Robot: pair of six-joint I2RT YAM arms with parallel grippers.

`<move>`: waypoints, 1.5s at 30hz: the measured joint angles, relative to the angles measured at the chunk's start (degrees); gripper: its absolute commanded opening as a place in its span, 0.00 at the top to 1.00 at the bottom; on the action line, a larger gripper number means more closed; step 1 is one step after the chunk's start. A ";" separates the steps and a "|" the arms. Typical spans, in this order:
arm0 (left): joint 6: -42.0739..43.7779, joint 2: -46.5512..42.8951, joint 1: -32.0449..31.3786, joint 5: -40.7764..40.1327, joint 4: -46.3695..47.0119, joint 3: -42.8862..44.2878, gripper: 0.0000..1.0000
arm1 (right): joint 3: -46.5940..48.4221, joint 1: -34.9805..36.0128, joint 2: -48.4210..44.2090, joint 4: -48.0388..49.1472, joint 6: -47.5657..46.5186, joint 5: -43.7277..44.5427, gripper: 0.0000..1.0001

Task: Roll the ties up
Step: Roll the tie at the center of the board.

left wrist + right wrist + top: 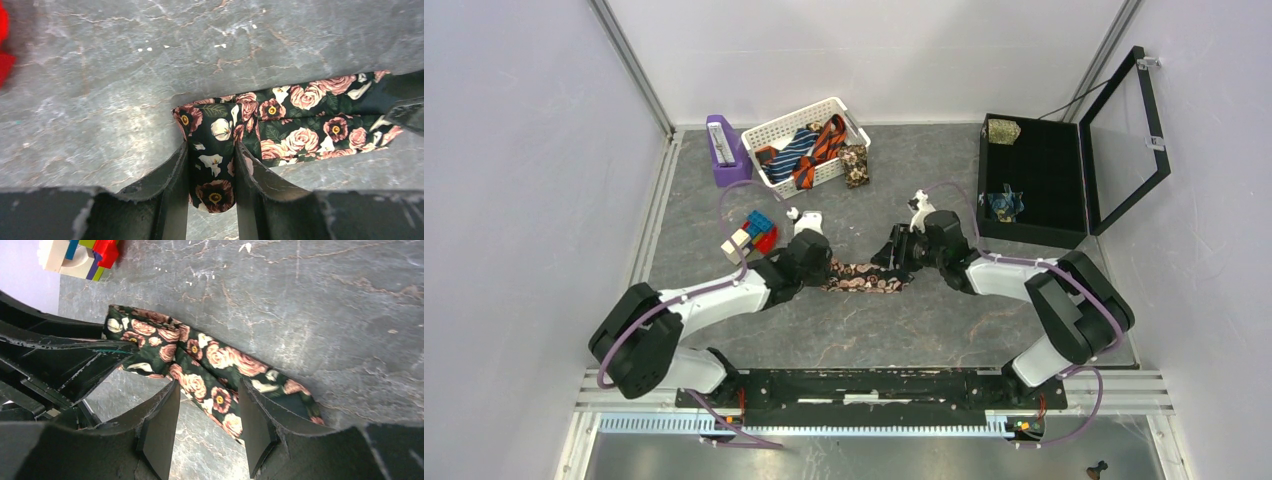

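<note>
A dark tie with pink and cream flowers (865, 277) lies folded on the grey table between both arms. My left gripper (822, 268) is shut on its folded left end. In the left wrist view the fabric fills the gap between the fingers (212, 167), and the rest of the tie (305, 115) runs off to the right. My right gripper (902, 262) hovers over the tie's other end. In the right wrist view its jaws (207, 415) stand open, with the tie (210, 365) lying slack across the gap and under the right finger (257, 425).
A white basket (779, 125) at the back holds striped ties (809, 150). A tan floral tie (854, 165) lies beside it and a purple stand (724, 150) to its left. Toy blocks (749, 235) sit near the left gripper. An open black case (1049, 180) holds rolled ties (1003, 130).
</note>
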 measured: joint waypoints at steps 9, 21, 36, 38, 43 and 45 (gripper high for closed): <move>1.29 3.76 -4.98 -13.55 -13.86 7.74 0.76 | -2.45 -2.67 -1.29 0.07 -0.17 -0.74 0.46; 1.40 15.98 -11.30 -27.10 -31.08 20.74 0.74 | -4.31 -4.22 -2.47 0.59 -0.17 -1.92 0.46; 1.42 30.77 -16.90 -36.28 -43.69 32.52 0.69 | -7.13 -10.67 -7.93 -0.35 -2.05 -2.95 0.46; 1.42 32.39 -17.35 -36.48 -44.46 33.75 0.65 | -7.56 -12.00 -8.98 -1.05 -2.56 -2.93 0.46; 1.40 34.77 -18.49 -36.85 -45.57 35.50 0.58 | -8.04 -14.38 -10.99 -2.58 -3.56 -2.93 0.46; 1.40 35.54 -18.67 -36.85 -45.97 36.13 0.54 | -8.11 -15.02 -11.54 -2.93 -3.85 -2.95 0.46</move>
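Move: The left hand already pinches the roll of the tie between its fingertips, held just clear of the table; the tie's flat tail, over which it is being turned, has its middle about 11 cm to the right, 1 cm back and 2 cm lower. The toy blocks stand some 16 cm left of this hand and 8 cm farther out. From the open right hand, the tail's free end lies roughly 4 cm back, 2 cm right and 4 cm below, and the roll 17 cm left and 3 cm back. Rolling over to the right by nearly 60 degrees, the left wrist swings its fingers from pointing slightly right to pointing left, keeping their pinch on the tie's roll; the hand point first shifts about 2.5 cm left and a little up, then comes back right and sinks. The right hand, fingers staying open, draws off some 9 cm to the right, away from the tail. ##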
